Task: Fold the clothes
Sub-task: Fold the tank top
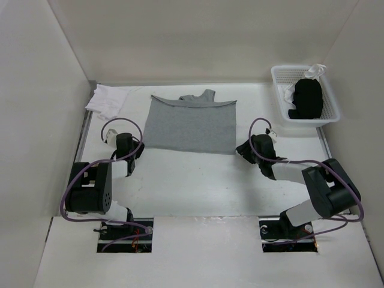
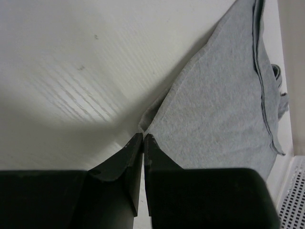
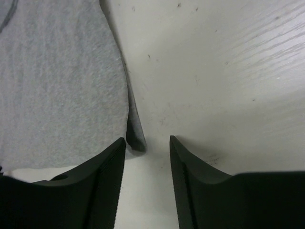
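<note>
The clothes point(image 1: 192, 125), a grey tank top, lie flat in the middle of the table with the neck and straps at the far edge. My left gripper point(image 1: 140, 150) is at the near-left corner. In the left wrist view the left gripper point(image 2: 143, 136) is shut, pinching the very tip of that corner of the clothes point(image 2: 224, 95), which rises slightly. My right gripper point(image 1: 240, 149) is at the near-right corner. The right wrist view shows the right gripper point(image 3: 147, 140) open, with the corner of the clothes point(image 3: 57, 86) lying between the fingers, close to the left one.
A white basket point(image 1: 279, 90) at the back right holds a black garment point(image 1: 308, 99) and a small white cloth point(image 1: 313, 72). Another white cloth point(image 1: 107, 99) lies crumpled at the back left. White walls enclose the table on three sides.
</note>
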Robot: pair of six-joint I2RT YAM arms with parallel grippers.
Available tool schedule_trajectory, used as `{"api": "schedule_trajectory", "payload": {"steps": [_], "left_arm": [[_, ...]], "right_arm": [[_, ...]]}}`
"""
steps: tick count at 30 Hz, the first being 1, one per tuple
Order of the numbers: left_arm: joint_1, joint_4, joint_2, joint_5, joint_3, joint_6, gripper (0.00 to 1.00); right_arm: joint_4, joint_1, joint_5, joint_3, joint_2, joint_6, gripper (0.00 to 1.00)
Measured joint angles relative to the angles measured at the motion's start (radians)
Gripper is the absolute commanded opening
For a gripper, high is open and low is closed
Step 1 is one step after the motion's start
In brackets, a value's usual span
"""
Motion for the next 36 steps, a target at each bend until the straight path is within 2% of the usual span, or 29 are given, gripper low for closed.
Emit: {"api": "schedule_trajectory", "payload": {"steps": [5, 9, 13, 22, 25, 31, 36], "left_arm": [[0.011, 0.0, 0.0, 0.0, -0.008, 0.0, 0.03], [0.011, 0.001, 0.0, 0.0, -0.013, 0.0, 0.03], [0.011, 0.0, -0.001, 0.002, -0.017, 0.0, 0.03], [0.011, 0.0, -0.002, 0.006, -0.017, 0.0, 0.03], [0.011, 0.001, -0.005, 0.007, -0.017, 0.0, 0.03], [0.011, 0.0, -0.009, 0.007, -0.017, 0.0, 0.03], [0.011, -0.012, -0.074, 0.014, -0.018, 0.0, 0.01]], "right_arm": [[0.003, 0.041, 0.005, 0.032, 0.055, 0.02, 0.43], [0.013, 0.062, 0.011, 0.024, 0.052, 0.045, 0.47], [0.017, 0.081, 0.016, -0.003, 0.026, 0.058, 0.46], [0.038, 0.082, 0.007, -0.003, 0.052, 0.087, 0.31], [0.048, 0.082, 0.007, 0.013, 0.081, 0.093, 0.18], [0.076, 0.087, 0.023, 0.029, 0.121, 0.098, 0.05], [0.078, 0.111, 0.067, 0.022, 0.105, 0.065, 0.01]]}}
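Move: The tank top's near right corner lies about 3 cm to the left of the right hand, level with it fore and aft and some 2 cm below. From that hand the strap is roughly 23 cm ahead and 14 cm left, and the basket 23 cm ahead and 27 cm right. The left hand already has the near left corner between its shut fingers; the near right corner lies about 38 cm to its right and 3 cm back. Right hand goes some 3 cm left, sinks slightly and pinches the near right corner; left keeps its corner. ##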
